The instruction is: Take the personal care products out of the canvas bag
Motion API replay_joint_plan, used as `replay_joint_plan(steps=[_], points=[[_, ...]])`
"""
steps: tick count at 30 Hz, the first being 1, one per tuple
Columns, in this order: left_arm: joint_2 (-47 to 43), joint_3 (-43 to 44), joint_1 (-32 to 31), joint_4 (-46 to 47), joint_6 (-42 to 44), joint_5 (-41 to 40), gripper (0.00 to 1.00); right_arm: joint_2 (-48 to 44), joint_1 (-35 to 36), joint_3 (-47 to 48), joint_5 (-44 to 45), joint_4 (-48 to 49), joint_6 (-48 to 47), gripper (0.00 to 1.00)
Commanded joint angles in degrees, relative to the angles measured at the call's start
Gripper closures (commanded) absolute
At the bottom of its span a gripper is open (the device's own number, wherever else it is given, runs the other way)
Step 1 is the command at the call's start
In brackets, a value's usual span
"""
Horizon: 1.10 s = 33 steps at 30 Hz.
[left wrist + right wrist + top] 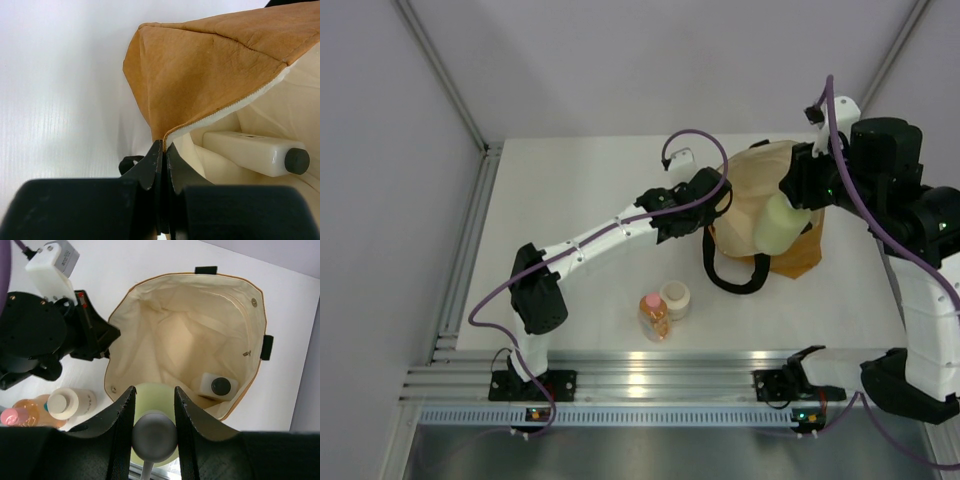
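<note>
The canvas bag [798, 252] stands at the back right with its mouth open, and its cream lining [175, 335] shows from above. My left gripper [717, 196] is shut on the bag's near-left rim [164, 145]. My right gripper [788, 208] is shut on the pale green bottle [773, 230] and holds it above the bag's mouth; the bottle sits between my fingers [154, 399]. The white squarish bottle with dark cap [218, 386] lies inside the bag [250, 152]. The orange bottle with pink cap [654, 317] and the cream round jar [675, 298] stand on the table in front.
The bag's black loop handle [730, 275] lies on the white table [580, 200] just in front of the bag. Aluminium rails run along the front edge [640, 385] and the left side [465, 250]. Pale enclosure walls stand behind and to the sides.
</note>
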Motion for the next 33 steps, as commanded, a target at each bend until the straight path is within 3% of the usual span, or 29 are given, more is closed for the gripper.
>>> replay_joint_plan(steps=[1, 10, 25, 33], points=[[0.5, 2.3, 0.4, 0.3, 0.1, -2.2, 1.00, -3.2, 2.2, 3.7, -3.6, 4.9, -2.8, 1.00], [1.4, 3.6, 0.3, 0.4, 0.1, -2.3, 1.00, -4.8, 6.9, 2.0, -11.3, 5.5, -6.5, 1.00], [0.9, 3.4, 0.4, 0.4, 0.4, -2.2, 1.00, -15.8, 15.2, -24.7, -8.0, 21.1, -7.2, 1.00], [1.0, 3.9, 0.5, 0.3, 0.6, -2.2, 1.00, -18.9, 20.9, -33.7, -5.3, 28.3, -6.1, 1.00]])
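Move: The right hand, high over the near part of the canvas bag, holds the green bottle; it is bound for the table by the white bottle, about 18 cm to its left, 8 back and 35 below. The orange bottle stands some 23 cm left and 12 back. The bag's middle is about 12 cm ahead and 3 right; the black-capped bottle in it, 9 ahead, 12 right. From the left hand, the white bottle lies roughly 17 cm back, 8 left. Back and to the left, nearly level at first, the right hand draws the green bottle off over the bag's near rim, then sinks about 10 cm while still easing left, towards the white bottle. The wrist swings counter-clockwise some 25 degrees and the fingers keep their grip on the cap. The left hand stays put, still pinching the bag's rim. ##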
